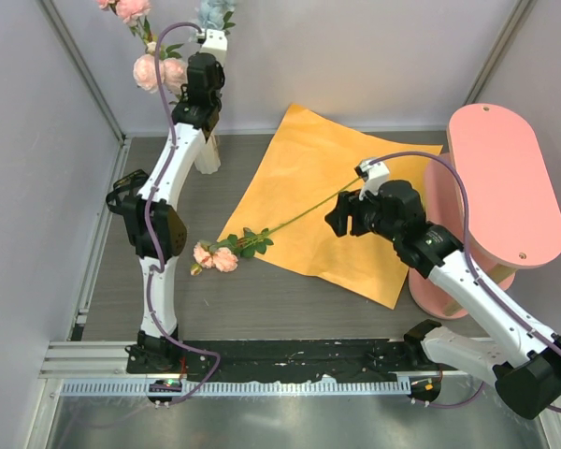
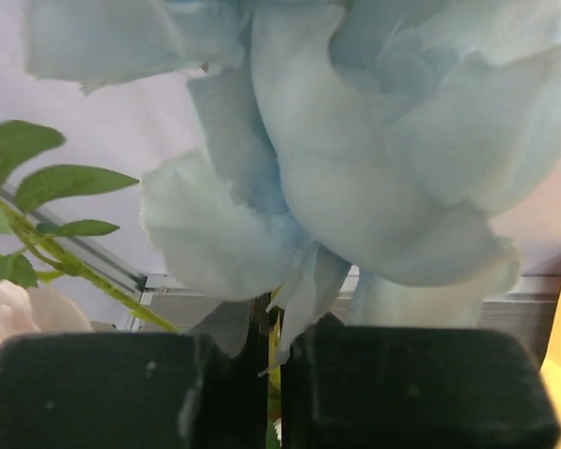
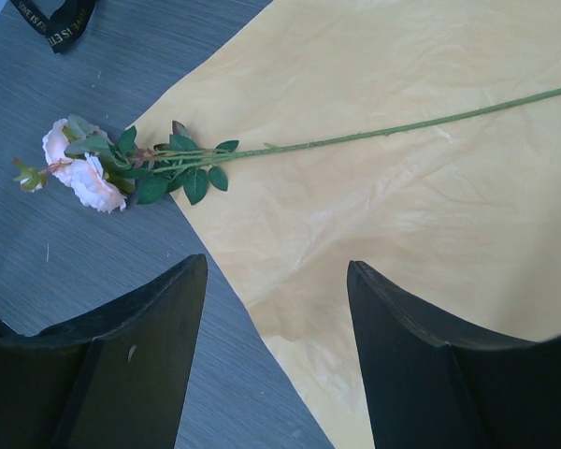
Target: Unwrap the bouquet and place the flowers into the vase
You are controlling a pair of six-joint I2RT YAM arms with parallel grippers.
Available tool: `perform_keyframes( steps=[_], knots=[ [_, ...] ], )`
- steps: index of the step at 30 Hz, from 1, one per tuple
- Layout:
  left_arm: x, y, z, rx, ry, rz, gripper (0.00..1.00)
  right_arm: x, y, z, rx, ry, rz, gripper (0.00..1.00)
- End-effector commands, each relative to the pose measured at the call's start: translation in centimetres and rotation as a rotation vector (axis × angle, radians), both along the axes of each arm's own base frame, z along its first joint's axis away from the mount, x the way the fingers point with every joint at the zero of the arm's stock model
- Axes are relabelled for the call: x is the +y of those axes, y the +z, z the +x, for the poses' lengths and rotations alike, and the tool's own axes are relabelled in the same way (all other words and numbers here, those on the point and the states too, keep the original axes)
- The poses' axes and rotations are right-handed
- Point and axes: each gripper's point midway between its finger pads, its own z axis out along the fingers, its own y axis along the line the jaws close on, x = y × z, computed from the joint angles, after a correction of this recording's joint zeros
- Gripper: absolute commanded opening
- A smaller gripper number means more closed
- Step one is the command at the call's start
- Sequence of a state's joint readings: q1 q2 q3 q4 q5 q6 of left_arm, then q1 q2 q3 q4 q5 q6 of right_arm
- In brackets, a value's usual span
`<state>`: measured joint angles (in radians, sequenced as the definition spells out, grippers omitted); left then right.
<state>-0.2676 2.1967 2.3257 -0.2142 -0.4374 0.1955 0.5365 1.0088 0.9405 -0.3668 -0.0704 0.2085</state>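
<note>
My left gripper [image 1: 209,34] is raised at the back left, shut on the green stem of a pale blue flower [image 1: 215,11]. That flower [image 2: 355,140] fills the left wrist view above the closed fingers [image 2: 93,393]. The cream ribbed vase [image 1: 207,157] stands below, mostly behind the left arm. Pink blooms [image 1: 159,71] rise beside it. The bouquet's orange paper [image 1: 327,201] lies spread flat. One pink flower [image 1: 215,257] lies across its edge, the stem [image 3: 374,136] running over the paper [image 3: 449,215]. My right gripper [image 3: 276,281] hovers open over the paper's edge, near the stem's end [image 1: 348,187].
A pink oval shelf stand [image 1: 500,182] rises at the right, close to the right arm. A black ribbon [image 3: 56,19] lies on the grey table [image 1: 262,299] beyond the pink blooms [image 3: 75,168]. Enclosure walls close in at the back and left.
</note>
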Motion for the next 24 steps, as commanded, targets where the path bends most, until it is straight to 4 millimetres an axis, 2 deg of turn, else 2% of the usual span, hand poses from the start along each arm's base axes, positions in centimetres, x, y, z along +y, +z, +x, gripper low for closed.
perform_keyframes(
  steps=[1,5,6,8,9,10,12,14,15,17,18,19,20,21,22,23,24],
  knots=[
    [1.1,0.2,0.0,-0.037,0.060,-0.048,0.07,0.6,0.7,0.5,-0.028,0.011,0.021,0.68],
    [1.9,-0.8,-0.2,-0.022,0.096,-0.065,0.30,0.6,0.6,0.4,-0.025,0.011,0.019,0.67],
    [2.2,-0.9,-0.3,-0.019,0.103,-0.072,0.50,0.6,0.7,0.4,-0.027,0.011,0.019,0.68],
    [2.2,-0.1,-0.7,-0.023,0.097,-0.093,0.69,0.6,0.6,0.6,-0.025,0.010,0.017,0.67],
    [2.1,0.2,-1.0,-0.022,0.090,-0.100,0.83,0.6,0.5,0.6,-0.020,0.009,0.017,0.68],
    [2.0,0.1,-1.3,-0.004,0.084,-0.104,0.88,0.6,0.3,0.6,-0.013,0.007,0.012,0.67],
    [1.9,1.4,-2.3,-0.014,0.072,-0.145,0.96,0.7,-0.2,0.7,0.005,0.005,0.007,0.68],
    [1.5,1.4,-3.3,0.013,0.045,-0.172,0.99,0.8,-0.4,0.8,0.013,0.002,0.010,0.68],
    [0.9,2.7,-4.1,-0.002,0.014,-0.222,0.99,0.8,-0.5,0.9,0.012,0.000,0.009,0.68],
    [0.6,2.1,-5.2,0.035,-0.001,-0.258,1.00,0.7,-0.7,1.0,0.015,-0.007,0.005,0.68],
    [0.1,3.8,-6.5,0.014,-0.035,-0.309,1.00,0.6,-1.0,1.3,0.017,-0.015,-0.006,0.68],
    [-0.1,2.6,-7.1,0.052,-0.046,-0.322,1.00,0.5,-1.2,1.3,0.023,-0.018,-0.018,0.68],
    [-0.4,2.9,-7.8,0.056,-0.062,-0.349,1.00,0.4,-1.4,1.4,0.025,-0.019,-0.034,0.68],
    [-0.8,4.2,-9.2,0.042,-0.094,-0.398,1.00,0.2,-1.3,1.7,0.020,-0.032,-0.048,0.68],
    [-1.0,2.9,-9.9,0.079,-0.103,-0.416,1.00,0.0,-1.7,1.8,0.030,-0.039,-0.066,0.68],
    [-1.3,2.9,-10.7,0.089,-0.120,-0.436,1.00,-0.2,-1.8,2.0,0.028,-0.043,-0.080,0.67],
    [-1.6,4.3,-12.2,0.070,-0.154,-0.466,1.00,-0.1,-1.7,2.0,0.026,-0.041,-0.084,0.68]
  ],
)
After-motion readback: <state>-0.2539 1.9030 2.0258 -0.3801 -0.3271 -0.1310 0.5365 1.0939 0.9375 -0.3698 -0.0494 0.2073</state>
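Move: The left hand holds the blue flower's stem; the vase it goes into has its middle about 23 cm below, 3 cm ahead and 4 cm left. The peach roses already in the vase stand some 10 cm left, 1 cm ahead and 2 cm higher. For the open right hand, the last flower's mid-stem lies about 13 cm ahead, 14 cm left and 23 cm down; its blooms are level fore-and-aft, roughly 35 cm left. Lower the left gripper about 4 cm to push the blue stem down into the vase, opening the fingers wide on the way to let go. Then draw back some 7 cm, away from the blooms, rising a little and rolling the hand's left side down. Meanwhile sink the open right gripper about 3 cm towards the last stem. ##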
